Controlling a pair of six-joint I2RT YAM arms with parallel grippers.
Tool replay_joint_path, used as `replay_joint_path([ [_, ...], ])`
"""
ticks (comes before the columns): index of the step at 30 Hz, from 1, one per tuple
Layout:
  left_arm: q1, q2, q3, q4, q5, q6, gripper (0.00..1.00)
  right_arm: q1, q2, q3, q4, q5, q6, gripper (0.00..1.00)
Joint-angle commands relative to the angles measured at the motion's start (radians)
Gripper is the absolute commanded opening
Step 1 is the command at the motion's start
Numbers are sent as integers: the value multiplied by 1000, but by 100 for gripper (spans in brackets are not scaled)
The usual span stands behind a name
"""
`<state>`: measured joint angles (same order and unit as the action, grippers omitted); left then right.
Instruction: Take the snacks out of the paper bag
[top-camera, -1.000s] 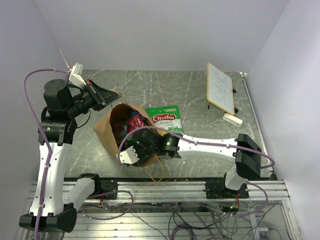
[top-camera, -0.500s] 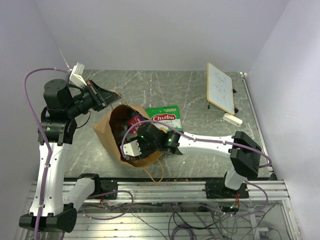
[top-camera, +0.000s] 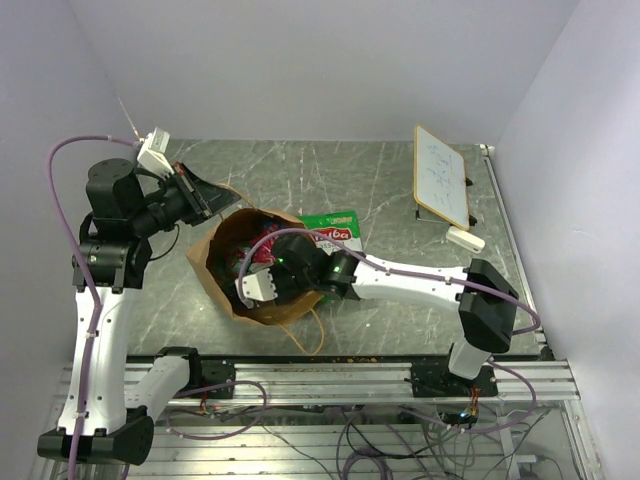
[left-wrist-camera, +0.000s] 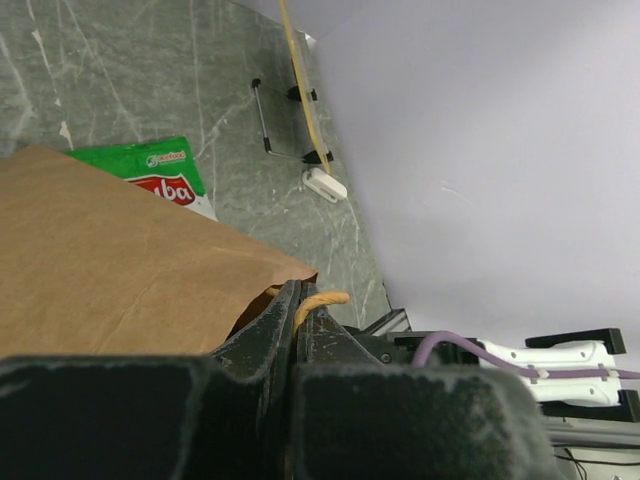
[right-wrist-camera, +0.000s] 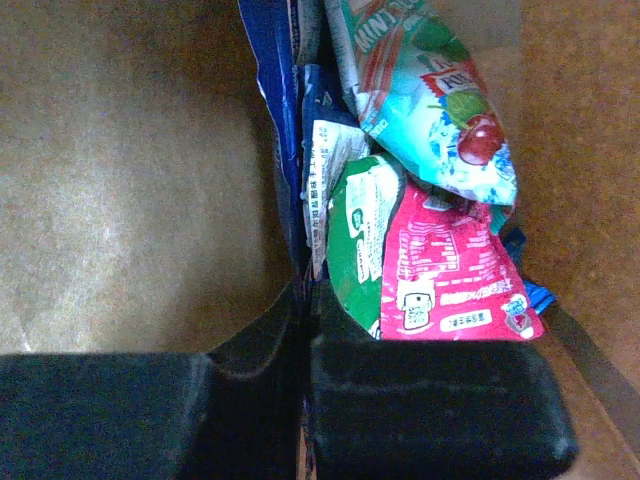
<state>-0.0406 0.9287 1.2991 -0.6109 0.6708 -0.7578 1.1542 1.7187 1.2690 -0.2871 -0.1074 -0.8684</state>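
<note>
The brown paper bag (top-camera: 215, 268) leans on the table with its mouth facing up. My left gripper (left-wrist-camera: 303, 298) is shut on the bag's looped paper handle (left-wrist-camera: 322, 297) at the bag's far-left rim (top-camera: 222, 193). My right arm (top-camera: 400, 280) reaches into the mouth. Inside, my right gripper (right-wrist-camera: 303, 292) is shut on the edge of a blue snack packet (right-wrist-camera: 283, 120). Beside that packet lie a green one (right-wrist-camera: 355, 240), a red one (right-wrist-camera: 450, 270) and a teal one with a cherry (right-wrist-camera: 430, 90). A green Chuba packet (top-camera: 335, 228) lies on the table behind the bag.
A white framed board (top-camera: 441, 175) stands at the back right, with a small white block (top-camera: 465, 238) in front of it. The bag's near handle (top-camera: 312, 335) trails toward the rail at the table's front edge.
My right gripper has pushed further into the bag and gone from open to shut on the blue packet. The bag has shifted slightly. The left gripper has kept its hold.
</note>
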Motion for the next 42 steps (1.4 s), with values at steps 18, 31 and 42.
replay_joint_path([
  [18, 6, 55, 119, -91, -163, 67, 7, 0, -128, 269, -87, 18, -41, 0],
  [31, 5, 69, 160, -151, -262, 70, 7, -2, -244, 280, -35, 41, -23, 0],
  [42, 5, 63, 127, -128, -236, 42, 7, -22, -289, 249, 153, -20, -34, 0],
])
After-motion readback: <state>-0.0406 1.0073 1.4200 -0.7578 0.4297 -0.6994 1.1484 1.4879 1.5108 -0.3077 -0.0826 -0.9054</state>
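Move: The right hand, deep in the paper bag with the blue pack's edge already pinched, has the bag's mouth some 10 cm above it and about 2 cm forward. The pink pack lies roughly 6 cm ahead, 1 cm left and slightly lower; the Chuba pack is on the table about 14 cm right, 4 cm ahead and 12 cm below. From the left hand, holding a handle, the mouth is some 10 cm back, 4 cm right and 15 cm below. Right hand lifts the pinched blue pack about 20 cm up through the mouth, left easing the handle forward-left. ##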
